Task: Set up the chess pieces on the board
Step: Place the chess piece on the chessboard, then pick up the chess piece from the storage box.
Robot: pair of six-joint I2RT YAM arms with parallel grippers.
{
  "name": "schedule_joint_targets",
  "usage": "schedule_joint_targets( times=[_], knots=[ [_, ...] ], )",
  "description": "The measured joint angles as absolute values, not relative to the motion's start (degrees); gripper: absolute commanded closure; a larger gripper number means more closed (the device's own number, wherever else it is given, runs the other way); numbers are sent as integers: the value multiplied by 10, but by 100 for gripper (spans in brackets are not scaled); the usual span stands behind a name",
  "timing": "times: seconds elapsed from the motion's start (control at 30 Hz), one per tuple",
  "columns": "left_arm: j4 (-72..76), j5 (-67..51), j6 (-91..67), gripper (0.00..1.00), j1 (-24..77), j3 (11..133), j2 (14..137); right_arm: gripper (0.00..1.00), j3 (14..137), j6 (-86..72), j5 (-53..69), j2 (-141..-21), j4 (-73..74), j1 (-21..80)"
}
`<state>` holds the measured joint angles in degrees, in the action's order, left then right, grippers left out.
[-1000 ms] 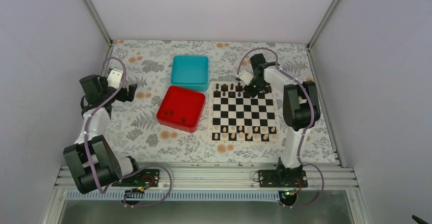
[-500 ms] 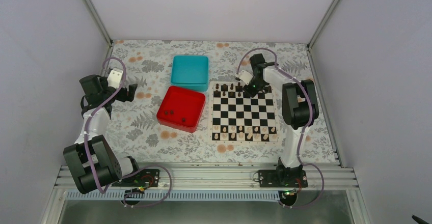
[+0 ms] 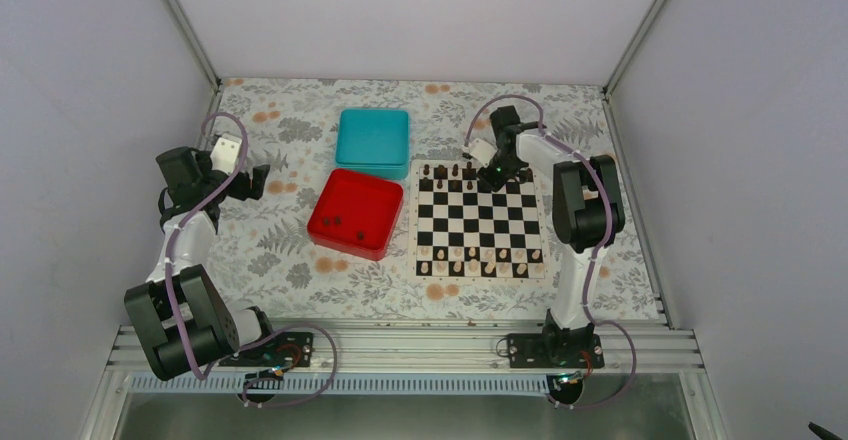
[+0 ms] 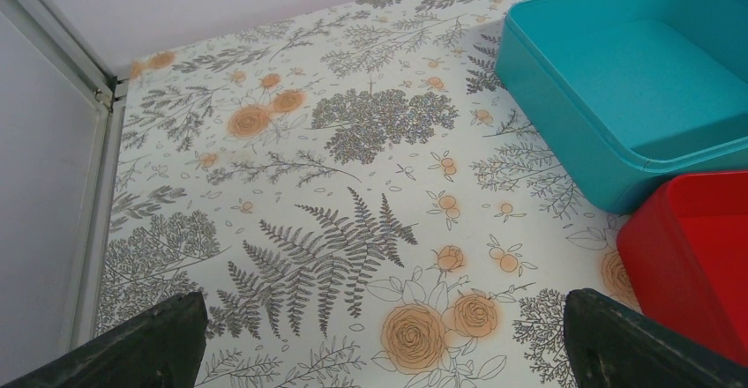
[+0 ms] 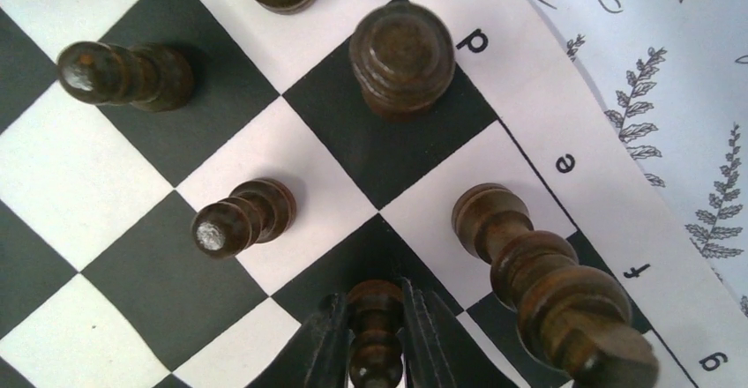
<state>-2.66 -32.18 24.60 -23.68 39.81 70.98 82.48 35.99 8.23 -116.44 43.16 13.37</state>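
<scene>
The board (image 3: 478, 222) lies right of centre, with several dark chess pieces (image 3: 455, 172) along its far rows. My right gripper (image 3: 493, 172) reaches down over the far edge. In the right wrist view my right gripper (image 5: 372, 304) is shut on a dark pawn (image 5: 375, 339) that stands on a black square. Around it stand another pawn (image 5: 238, 220), a tall piece (image 5: 538, 282) and a round-topped piece (image 5: 401, 53). My left gripper (image 3: 258, 182) hangs open far to the left over the floral cloth, its fingers (image 4: 168, 339) wide apart around nothing.
A red tray (image 3: 355, 235) holding a few dark pieces (image 3: 338, 222) sits left of the board, with a teal box (image 3: 373, 141) behind it. Pale pieces (image 3: 480, 265) fill the board's near rows. Frame posts and walls bound the table.
The right arm's elbow has drifted slightly left, while its gripper stays at the board's far edge. The left arm has not moved.
</scene>
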Motion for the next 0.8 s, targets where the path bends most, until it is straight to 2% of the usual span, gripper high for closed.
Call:
schedule_joint_targets(
  times=[0.2,0.6,0.8],
  knots=[
    [-27,-322,246,0,-237,398,710,74,834,360,83,-1162,446,134],
    [-27,-322,246,0,-237,398,710,70,919,360,96,-1105,545,142],
    [-27,-322,246,0,-237,398,710,60,1018,356,97,-1073,594,241]
  ],
)
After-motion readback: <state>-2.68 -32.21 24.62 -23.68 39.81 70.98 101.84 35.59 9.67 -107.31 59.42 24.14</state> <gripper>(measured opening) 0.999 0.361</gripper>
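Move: Down on the board, the right fingers still have the pawn between them, its middle just under the hand point. The king stands about 4 cm ahead, the neighbouring pawn some 4 cm left and level, and the queen about 4 cm ahead and 4 cm left. The red box's middle lies roughly 32 cm left and 7 cm back, at about the same height. From the left hand the held pawn is some 50 cm right, 5 cm ahead and 14 cm below. Opening its fingers part-way to let go of the pawn, the right hand first rises straight up off it by about 5 cm. Still climbing and speeding up, to some 16 cm in all, it then swings about 9 cm left towards the red box, fingertips tilting forward and the wrist turning slightly counter-clockwise. ##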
